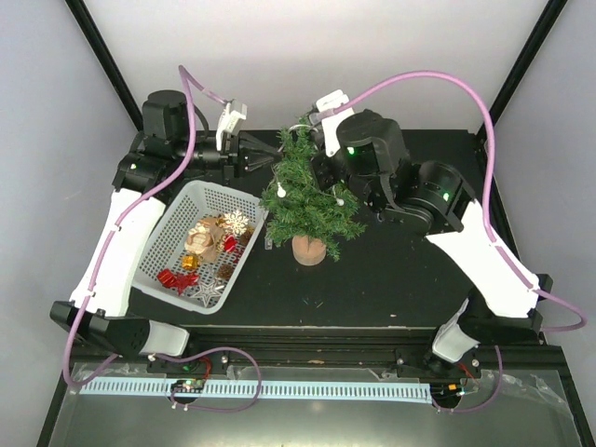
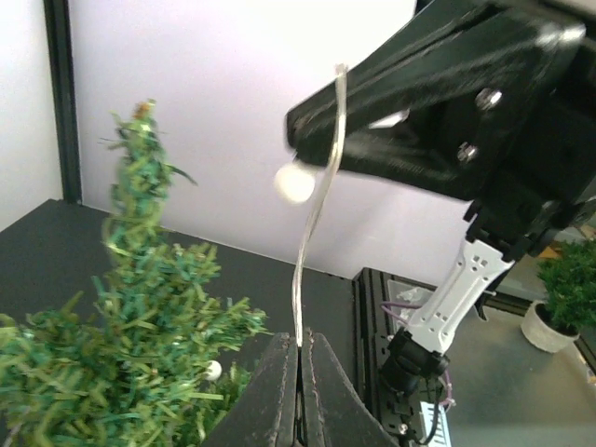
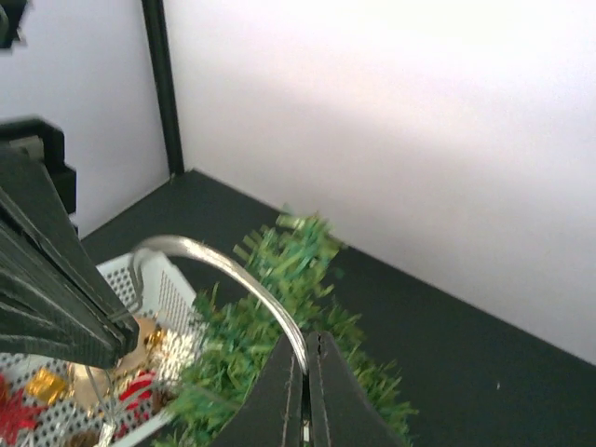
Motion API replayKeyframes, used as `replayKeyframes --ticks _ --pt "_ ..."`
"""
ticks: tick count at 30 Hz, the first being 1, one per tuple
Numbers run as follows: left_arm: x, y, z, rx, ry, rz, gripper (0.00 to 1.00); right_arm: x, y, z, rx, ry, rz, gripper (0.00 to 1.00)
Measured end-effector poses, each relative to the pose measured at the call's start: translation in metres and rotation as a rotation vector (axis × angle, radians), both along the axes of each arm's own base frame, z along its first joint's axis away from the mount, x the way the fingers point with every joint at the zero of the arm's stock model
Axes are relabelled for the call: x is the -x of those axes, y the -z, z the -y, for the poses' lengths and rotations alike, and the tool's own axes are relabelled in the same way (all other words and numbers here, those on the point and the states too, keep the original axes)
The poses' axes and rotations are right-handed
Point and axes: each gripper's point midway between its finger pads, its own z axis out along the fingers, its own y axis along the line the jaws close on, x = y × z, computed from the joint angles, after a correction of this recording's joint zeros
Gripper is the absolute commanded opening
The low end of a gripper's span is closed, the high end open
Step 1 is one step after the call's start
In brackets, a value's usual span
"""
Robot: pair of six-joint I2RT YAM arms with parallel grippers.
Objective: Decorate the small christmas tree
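Observation:
The small christmas tree (image 1: 307, 200) stands upright mid-table on its tan round base (image 1: 309, 250). A clear light string with small white bulbs (image 1: 280, 191) hangs over its branches. My left gripper (image 1: 273, 152) sits just left of the treetop, and my right gripper (image 1: 315, 130) just right of it. In the left wrist view my left gripper (image 2: 300, 358) is shut on the light string (image 2: 305, 270), which rises past a white bulb (image 2: 296, 182) to the right gripper's fingers (image 2: 372, 121). In the right wrist view my right gripper (image 3: 305, 368) is shut on the light string (image 3: 223, 270) arching above the tree (image 3: 279, 317).
A white perforated basket (image 1: 200, 191) left of the tree holds red bows, gold boxes, a silver star and a snowflake. The black table ends at rails at the front (image 1: 484, 177). A small potted plant (image 2: 568, 289) stands beyond the table.

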Motion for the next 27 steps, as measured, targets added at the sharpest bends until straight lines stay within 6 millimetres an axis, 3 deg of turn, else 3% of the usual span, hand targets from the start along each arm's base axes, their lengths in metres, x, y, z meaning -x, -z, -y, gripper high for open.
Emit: replayKeyframes --ticks 7,18,27 --pt "-0.029 -0.004 -0.006 0.041 -0.027 -0.036 0.02 -0.015 -0.03 0.01 -0.049 0.054 0.071 0.01" --pt "-0.059 -0.006 -0.011 0.091 -0.027 -0.108 0.02 -0.052 -0.013 0.011 -0.008 0.129 0.056 0.01" --pt "-0.067 -0.01 -0.009 0.115 -0.005 -0.134 0.02 -0.067 -0.02 0.013 -0.045 0.159 0.072 0.01"
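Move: The treetop stands about 5 cm ahead of the left hand and 5 cm to its right, slightly below it. From the right hand, the treetop is some 5 cm ahead, 3 cm to the left and about 5 cm lower. The basket's middle lies down on the table, roughly 5 cm ahead of the left hand, 23 cm to its left and 32 cm below. Both hands, still pinching the light string between them, carry it forward about 6.5 cm past the treetop's two sides. ##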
